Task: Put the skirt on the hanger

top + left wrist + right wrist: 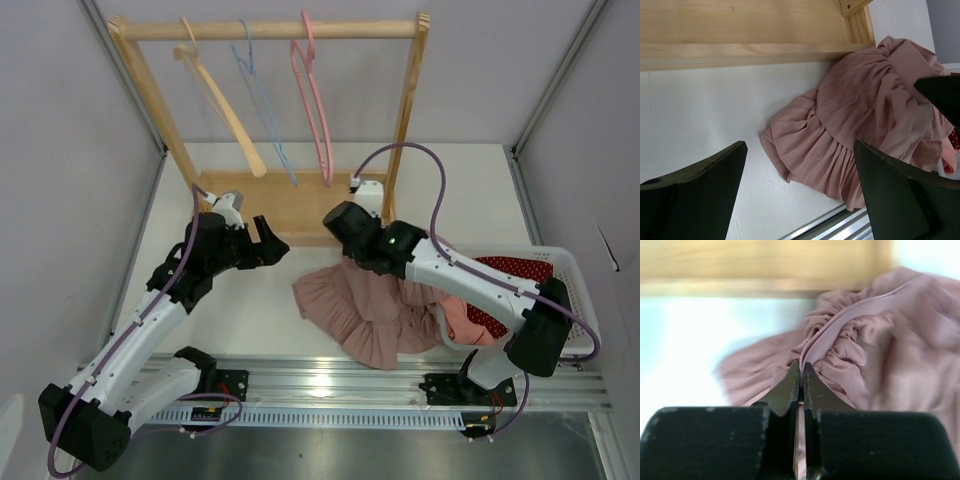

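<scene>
A dusty-pink pleated skirt (362,310) lies bunched on the white table in front of the wooden rack; it also shows in the left wrist view (855,125). My right gripper (350,245) is shut on the skirt's gathered waistband (832,337) at its far end, with fabric pinched between the jaws. My left gripper (272,245) is open and empty, left of the skirt and above the table. Three hangers hang on the rack's top bar: a wooden one (222,105), a thin blue wire one (265,110) and a pink one (315,100).
The wooden rack (270,200) has a base board at the back of the table and two uprights. A white basket (575,300) at the right holds a red dotted garment (510,272). A metal rail (330,385) runs along the near edge.
</scene>
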Motion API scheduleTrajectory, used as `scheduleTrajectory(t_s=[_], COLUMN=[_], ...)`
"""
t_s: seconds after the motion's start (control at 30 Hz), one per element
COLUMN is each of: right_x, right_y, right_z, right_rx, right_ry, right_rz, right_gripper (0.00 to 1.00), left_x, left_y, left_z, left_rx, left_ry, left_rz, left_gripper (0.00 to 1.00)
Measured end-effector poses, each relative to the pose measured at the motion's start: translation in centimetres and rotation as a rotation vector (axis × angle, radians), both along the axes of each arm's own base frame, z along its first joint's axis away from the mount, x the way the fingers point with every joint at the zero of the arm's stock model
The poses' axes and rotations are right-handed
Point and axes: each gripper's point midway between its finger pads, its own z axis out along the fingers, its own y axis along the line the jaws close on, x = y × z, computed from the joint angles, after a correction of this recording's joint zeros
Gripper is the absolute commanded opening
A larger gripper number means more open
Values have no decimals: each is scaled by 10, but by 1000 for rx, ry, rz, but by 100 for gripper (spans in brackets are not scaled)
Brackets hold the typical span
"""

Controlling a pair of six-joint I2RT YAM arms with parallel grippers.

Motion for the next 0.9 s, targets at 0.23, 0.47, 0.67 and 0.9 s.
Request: scheduleTrajectory(t_s=[0.23, 0.47, 0.67, 0.9], right_x=[-77, -139, -193, -269], right_y=[102, 97, 53, 31], right_z=[72, 46, -20, -66], right_rx=[115, 55, -12, -38], right_ry=[-81, 14, 159, 272], right_rz=[404, 538, 517, 516], right_gripper=[0, 0, 0, 0], left_x=[25, 30, 6, -12], left_y=[30, 10, -42, -87], left_z=[-4, -7, -32, -40], left_rx=[-68, -151, -119, -15], left_ry=[46, 87, 176, 203], left_rz=[93, 3, -197, -398], left_gripper=[91, 95, 97, 96])
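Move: The right hand has the pink skirt pinched about 14 cm above the table, with the skirt's bulk some 12 cm back and 4 cm right; the rail at the table's near edge, where the cloth goes, lies roughly 26 cm back. The rack base is about 12 cm ahead and 15 cm left, and the pink hanger 13 cm ahead, 4 cm left and 15 cm above. From the empty left hand the skirt lies about 22 cm right, 8 cm back and 14 cm below. Keeping its pinch on the skirt's gathered edge, the right hand sweeps it back about 27 cm to the table's near rail, first swinging left and up, then sinking and returning right, while turning some 30 degrees counter-clockwise. The open left hand reaches slightly forward, then goes right and down towards the skirt, turning clockwise. ##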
